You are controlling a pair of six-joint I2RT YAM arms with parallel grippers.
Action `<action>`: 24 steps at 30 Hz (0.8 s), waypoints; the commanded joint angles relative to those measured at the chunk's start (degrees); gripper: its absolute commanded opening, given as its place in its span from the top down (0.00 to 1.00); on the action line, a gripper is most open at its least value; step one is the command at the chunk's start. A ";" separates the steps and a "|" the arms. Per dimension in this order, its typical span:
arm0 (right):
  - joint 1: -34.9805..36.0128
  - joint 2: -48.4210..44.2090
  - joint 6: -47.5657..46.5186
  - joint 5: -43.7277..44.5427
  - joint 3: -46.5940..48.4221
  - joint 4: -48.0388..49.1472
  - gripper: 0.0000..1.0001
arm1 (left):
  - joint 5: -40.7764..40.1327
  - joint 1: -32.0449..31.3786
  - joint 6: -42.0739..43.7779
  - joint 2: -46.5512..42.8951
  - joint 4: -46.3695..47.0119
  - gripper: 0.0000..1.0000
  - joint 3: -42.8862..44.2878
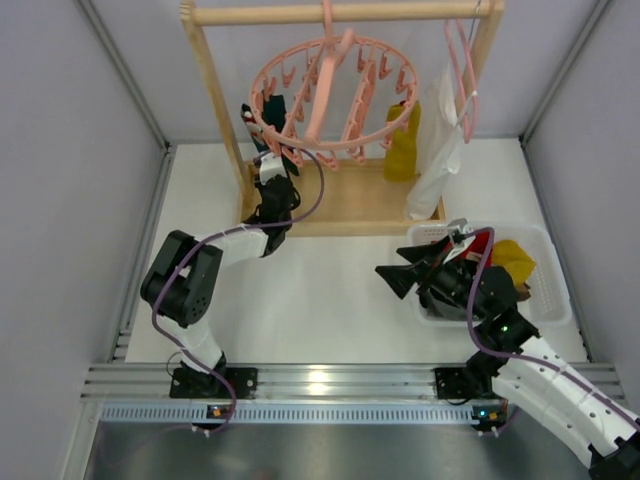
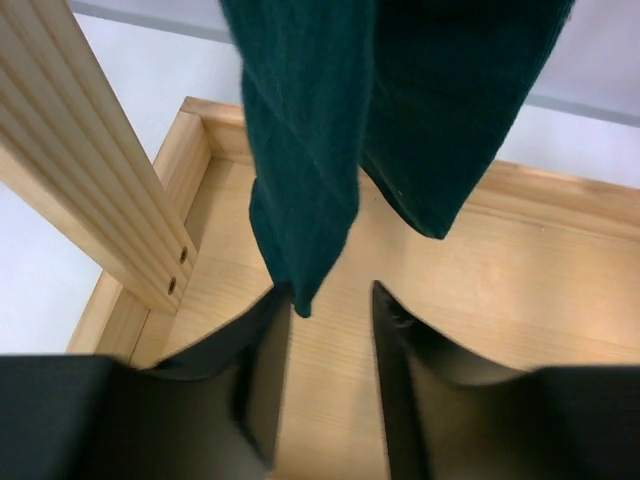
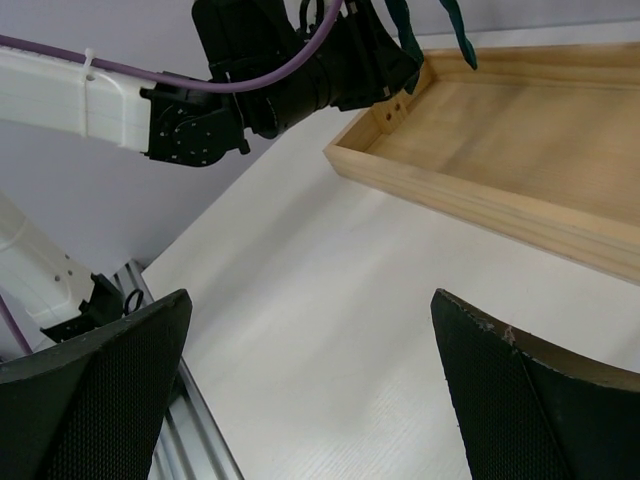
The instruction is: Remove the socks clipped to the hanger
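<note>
The round pink hoop hanger [image 1: 330, 95] hangs by its hook from the wooden rack's top bar. Dark teal socks [image 1: 272, 112] hang clipped at its left side and a mustard-yellow sock [image 1: 402, 140] at its right. My left gripper [image 1: 268, 160] is open just under the teal socks. In the left wrist view two teal socks [image 2: 310, 150] hang down, and the tip of one reaches the gap between my open fingers [image 2: 262, 350]. My right gripper [image 1: 398, 272] is wide open and empty over the table, left of the white basket.
A wooden rack with a tray base [image 1: 350, 205] stands at the back. A plain pink hanger [image 1: 462, 80] with a white cloth [image 1: 435, 155] hangs at its right. A white basket [image 1: 545, 290] at the right holds red and yellow socks [image 1: 510, 255].
</note>
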 commanded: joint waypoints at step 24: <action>-0.49 -0.62 0.98 -2.05 0.11 4.69 0.01 | -18.37 -10.98 -4.49 -14.54 7.36 1.00 -11.64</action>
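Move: The toe of the nearer green sock already hangs between the left hand's half-closed fingers; the sock's middle is some 8 cm above that hand, about 3 cm ahead and 3 cm left. The second green sock hangs roughly 3 cm right and 4 cm ahead, its middle 10 cm up, and the hanger ring's centre is around 7 cm ahead, 9 cm right and 20 cm above. From the right hand, the nearer sock is about 25 cm ahead, 23 cm left and roughly level. Easing barely forward and rising about 1 cm, the left hand finishes closing its fingers, pinching the toe of the nearer green sock between the fingertips. It then reverses and pulls the sock straight back towards the base by some 6 cm, climbing another 2 cm, with the fingers kept shut and tipping up slightly. ##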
